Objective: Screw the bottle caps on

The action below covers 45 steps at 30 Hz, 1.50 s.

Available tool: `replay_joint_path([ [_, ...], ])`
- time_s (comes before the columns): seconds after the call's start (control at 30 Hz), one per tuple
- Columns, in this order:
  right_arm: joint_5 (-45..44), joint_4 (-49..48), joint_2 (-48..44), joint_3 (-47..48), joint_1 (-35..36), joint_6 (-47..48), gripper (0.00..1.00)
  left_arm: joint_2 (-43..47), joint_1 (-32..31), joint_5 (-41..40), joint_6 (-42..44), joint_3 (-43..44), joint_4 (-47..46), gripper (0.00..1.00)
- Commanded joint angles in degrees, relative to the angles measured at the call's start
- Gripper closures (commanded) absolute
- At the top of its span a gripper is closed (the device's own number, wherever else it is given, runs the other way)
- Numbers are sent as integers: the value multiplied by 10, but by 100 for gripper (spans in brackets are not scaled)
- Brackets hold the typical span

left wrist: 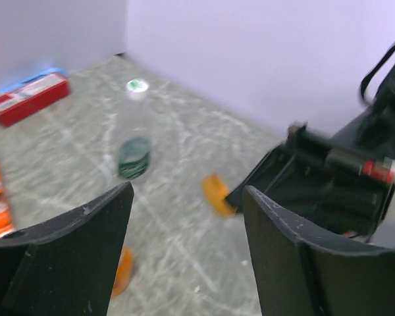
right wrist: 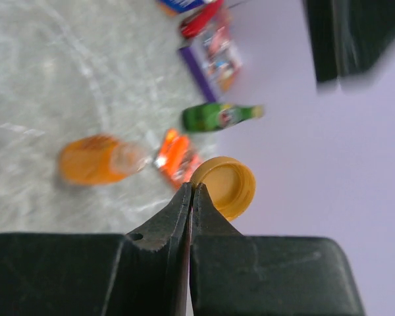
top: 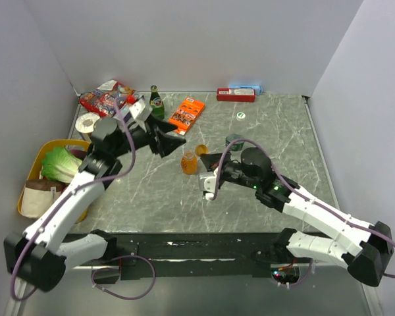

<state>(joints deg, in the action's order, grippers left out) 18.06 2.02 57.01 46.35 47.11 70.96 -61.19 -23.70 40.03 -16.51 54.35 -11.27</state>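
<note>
The squat orange bottle [top: 189,162] stands mid-table, uncapped, and peeks out beside my left finger [left wrist: 122,270]. My left gripper [top: 176,143] hangs just left of it, open, nothing between its fingers [left wrist: 85,250]. My right gripper [top: 206,157] is shut, its tips [right wrist: 192,189] pinching the rim of the orange-brown cap [right wrist: 225,186], held just right of the orange bottle's top [top: 201,150]. The dark green bottle [top: 234,140] stands behind the right gripper. The whitish cap with a green mark [top: 240,116] sits on top of that bottle.
A tall green glass bottle [top: 156,102], an orange packet [top: 186,112] and snack bags [top: 105,99] sit at the back left. A red box [top: 236,95] lies against the back wall. A yellow basket [top: 36,168] with lettuce is at the left edge.
</note>
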Motion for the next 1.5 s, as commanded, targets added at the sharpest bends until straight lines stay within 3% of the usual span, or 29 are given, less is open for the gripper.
replay_joint_path([
  [0.0, -48, -140, 29, -5, 22, 64, 100, -65, 0, 114, -72, 87, -6, 28],
  [0.1, -72, -165, 49, 5, 31, 68, 100, -94, -2, 139, -63, 109, 12, 31],
  [0.5, -98, -212, 61, 12, 58, 86, 100, -97, -12, 119, -56, 81, 17, 34],
  [0.6, -99, -218, 64, 15, 62, 93, 100, -104, -19, 113, -53, 81, 16, 39],
  [0.9, -96, -221, 64, 9, 73, 112, 100, -109, -30, 115, -40, 78, 16, 67],
  [0.93, -95, -219, 64, 9, 74, 112, 100, -109, -30, 114, -38, 78, 18, 76],
  [1.07, -100, -200, 63, 10, 73, 110, 100, -102, -31, 116, -25, 74, 27, 95],
  [1.1, -106, -195, 59, 10, 75, 112, 84, -98, -31, 112, -15, 74, 38, 99],
  [1.13, -113, -166, 58, 13, 75, 117, 74, -96, -30, 109, -4, 76, 50, 99],
  [1.2, -133, -137, 39, 15, 75, 106, 61, -80, -28, 96, 66, 94, 103, 99],
  [1.27, -153, -61, 14, 14, 60, 59, 58, -59, -28, 59, 158, 105, 220, 99],
  [1.3, -153, -33, -15, 12, 48, 32, 53, -33, -28, 45, 269, 100, 253, 99],
  [1.33, -155, -8, -29, 14, 36, 1, 51, -17, -30, 13, 318, 89, 304, 99],
  [1.37, -156, 36, -44, 16, 10, -60, 50, 21, -30, 0, 405, 50, 319, 99],
  [1.47, -179, 91, -37, 41, -42, -163, 50, 97, -35, -71, 508, -60, 317, 99],
])
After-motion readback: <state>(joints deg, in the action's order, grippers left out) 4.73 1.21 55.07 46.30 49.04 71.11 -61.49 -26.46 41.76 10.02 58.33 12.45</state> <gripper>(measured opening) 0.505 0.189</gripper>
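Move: The orange cap is already pinched in the right fingertips, its middle about 2 cm ahead and 2 cm left of the right hand. From the open left hand it lies roughly 8 cm right, 1 cm back and 6 cm lower. The orange bottle stands some 6 cm ahead and 5 cm left of the right hand, 23 cm below; the clear bottle about 14 cm ahead, 10 cm right and 18 cm below that hand. The left fingers close on the orange cap's free side after a reach of about 4 cm to the right, while the right hand carries it about 4 cm up and nearly as far left to meet them. The right fingers then open and that hand sinks and pulls back right; the left, gripping on, swings back left and down, fingers tipping some 20 degrees downward. ##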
